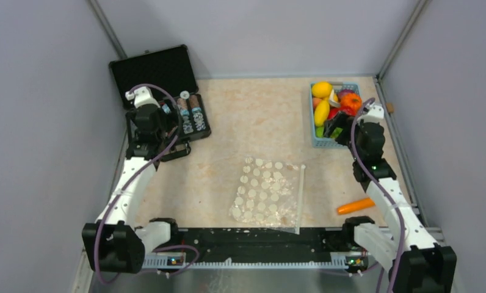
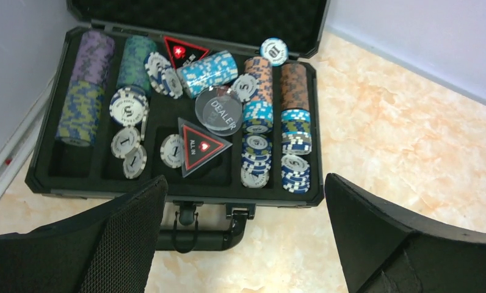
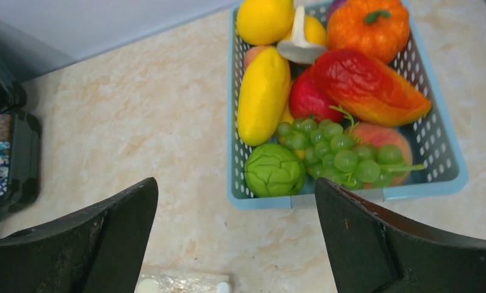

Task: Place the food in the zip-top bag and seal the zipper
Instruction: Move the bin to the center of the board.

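Note:
The zip-top bag lies flat and empty at the table's near middle, its white zipper along the right edge. A corner of the bag shows in the right wrist view. The food fills a light-blue basket: a yellow mango, green grapes, a green cabbage and an orange pumpkin. One orange carrot lies on the table at the near right. My right gripper hangs open and empty over the basket's near end. My left gripper is open and empty above the black case's handle.
An open black case of poker chips stands at the back left, its handle toward me. Grey walls close in the table on three sides. A black rail runs along the near edge between the arm bases.

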Controlling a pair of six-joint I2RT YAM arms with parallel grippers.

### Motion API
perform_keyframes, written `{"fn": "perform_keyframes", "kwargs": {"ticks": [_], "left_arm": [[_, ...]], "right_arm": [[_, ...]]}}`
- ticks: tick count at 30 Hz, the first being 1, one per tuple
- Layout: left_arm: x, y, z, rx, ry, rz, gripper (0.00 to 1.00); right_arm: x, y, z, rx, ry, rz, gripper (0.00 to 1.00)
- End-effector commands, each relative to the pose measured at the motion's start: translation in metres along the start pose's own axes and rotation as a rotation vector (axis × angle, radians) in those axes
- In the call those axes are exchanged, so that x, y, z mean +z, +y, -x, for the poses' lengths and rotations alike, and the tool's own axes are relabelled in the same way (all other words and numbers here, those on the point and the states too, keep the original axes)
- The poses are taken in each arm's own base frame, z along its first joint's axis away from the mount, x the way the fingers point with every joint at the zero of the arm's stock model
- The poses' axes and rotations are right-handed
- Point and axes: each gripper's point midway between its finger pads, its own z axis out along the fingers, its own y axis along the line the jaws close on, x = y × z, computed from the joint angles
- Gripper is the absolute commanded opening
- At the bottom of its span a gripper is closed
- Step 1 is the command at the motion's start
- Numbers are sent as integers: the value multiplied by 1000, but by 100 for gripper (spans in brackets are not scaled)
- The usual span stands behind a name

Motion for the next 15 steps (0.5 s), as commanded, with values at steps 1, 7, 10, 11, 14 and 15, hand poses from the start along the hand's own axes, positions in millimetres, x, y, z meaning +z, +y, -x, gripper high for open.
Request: {"fn": "perform_keyframes", "kwargs": {"ticks": [1,7,10,11,14,15], "left_arm": [[7,6,11,-100,-70,53,99],[2,-41,-5,-135,18,-211,99],[-8,-69,-13,-157,48,-385,99],[-11,-77,-14,-166,49,-438,99],[-21,-99,-12,-228,57,-556,99],[-27,-111,-12,-229,63,-594,99]], "right_arm": [[11,6,-2,278,10,-44,99],[0,42,-3,269,-61,213,99],[8,40,-4,242,-5,181,99],[13,41,-6,218,37,171,99],[29,34,-20,183,176,96,99],[33,31,-25,171,215,76,99]]}}
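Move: The bin of food stands roughly 17 cm ahead of the right hand, 4 cm to its right and 17 cm below; from the left hand it's about 60 cm to the right and 14 cm ahead. The empty zip-top bag lies some 24 cm left of the right hand and 13 cm back, the carrot 7 cm right and 17 cm back. The open chip case sits 12 cm ahead of the left hand and 4 cm to its left. Bring the left gripper away from the chip case, to the right towards the bin, about 6.5 cm and a little down, swinging it clockwise and letting its left side drop. Meanwhile ease the right gripper left and down, towards the bin's left side, and roll its left side up some 15 degrees. Keep both wide open and touch nothing yet. ##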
